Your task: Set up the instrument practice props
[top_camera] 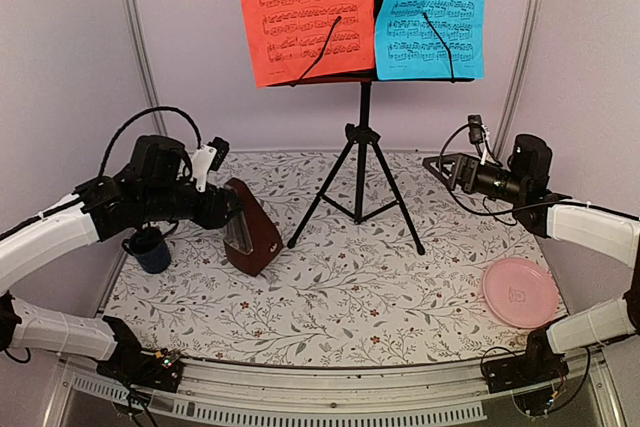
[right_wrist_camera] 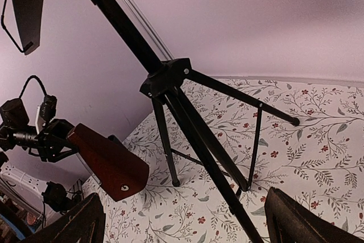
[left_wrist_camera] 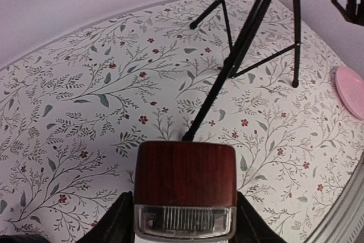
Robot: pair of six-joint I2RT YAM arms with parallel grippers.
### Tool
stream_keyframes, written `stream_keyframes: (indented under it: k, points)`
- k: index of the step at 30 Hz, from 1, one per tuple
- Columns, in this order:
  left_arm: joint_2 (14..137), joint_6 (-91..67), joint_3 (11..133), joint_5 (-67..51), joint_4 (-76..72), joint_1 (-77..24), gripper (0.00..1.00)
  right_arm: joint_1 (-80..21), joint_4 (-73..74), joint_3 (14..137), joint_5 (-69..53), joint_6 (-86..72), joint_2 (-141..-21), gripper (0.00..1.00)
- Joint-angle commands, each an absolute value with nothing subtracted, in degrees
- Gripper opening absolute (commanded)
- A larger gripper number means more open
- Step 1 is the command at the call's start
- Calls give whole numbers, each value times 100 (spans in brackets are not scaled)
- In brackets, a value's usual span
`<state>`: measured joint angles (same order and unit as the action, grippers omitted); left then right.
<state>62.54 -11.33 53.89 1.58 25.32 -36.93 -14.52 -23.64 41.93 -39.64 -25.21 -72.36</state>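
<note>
The black music stand (top_camera: 362, 147) stands on its tripod at the back centre, with a red sheet (top_camera: 303, 12) and a cyan sheet (top_camera: 432, 12) of printed music on its desk. My left gripper (top_camera: 226, 213) is shut on the brown wooden metronome (top_camera: 250, 237), one finger on each side of it. In the left wrist view the metronome (left_wrist_camera: 185, 183) fills the gap of that gripper (left_wrist_camera: 185, 223). The right wrist view shows the metronome (right_wrist_camera: 108, 160) tilted, its base off the cloth. My right gripper (top_camera: 440, 165) hangs open at the right, facing the stand (right_wrist_camera: 168, 78).
A dark blue mug (top_camera: 152, 250) sits at the left edge, just behind my left arm. A pink round plate (top_camera: 520, 292) lies at the front right. The nearest tripod leg (left_wrist_camera: 210, 101) ends right beyond the metronome. A floral cloth (top_camera: 350, 297) covers the table.
</note>
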Motion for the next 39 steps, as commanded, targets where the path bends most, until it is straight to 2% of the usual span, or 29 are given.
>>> stream_keyframes:
  k: [1,13,24,25,32,35,39]
  points:
    - [6077,-1370,5381,-432,2066,-4183,24,-1541,-2448,4333,-4044,-2439,-7308,99]
    - [7305,-1765,5479,-451,253,-5191,23,-1687,-2093,4370,-3991,-2291,-7270,99]
    - [8615,-1936,6172,886,-229,-5678,26,-2016,-1864,4242,-3835,-2220,-7235,99]
    - [8686,-1930,6229,937,-211,-5728,29,-2078,-1851,4237,-3786,-2203,-7248,99]
    - [8894,-1871,6412,318,-126,-5824,73,-2321,-1670,4255,-3684,-2025,-7356,99]
    - [8761,-1839,6278,-190,-260,-5762,98,-2361,-1595,4228,-3662,-1996,-7352,99]
    - [8216,-1815,5636,-808,-847,-5488,99,-2517,-1461,4127,-3544,-2008,-7286,100]
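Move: The left hand already holds the metronome off the table; its put-down spot lies about 17 cm to the right, 2 cm back and some 20 cm below. The stand's near left foot is roughly 7 cm right and 9 cm ahead of this hand, the mug about 25 cm left and 5 cm ahead. From the right hand the put-down spot lies some 26 cm left, 9 cm back and 23 cm below. The left hand carries the metronome some 17 cm right and down, opens, then rises; the open right edges left. ##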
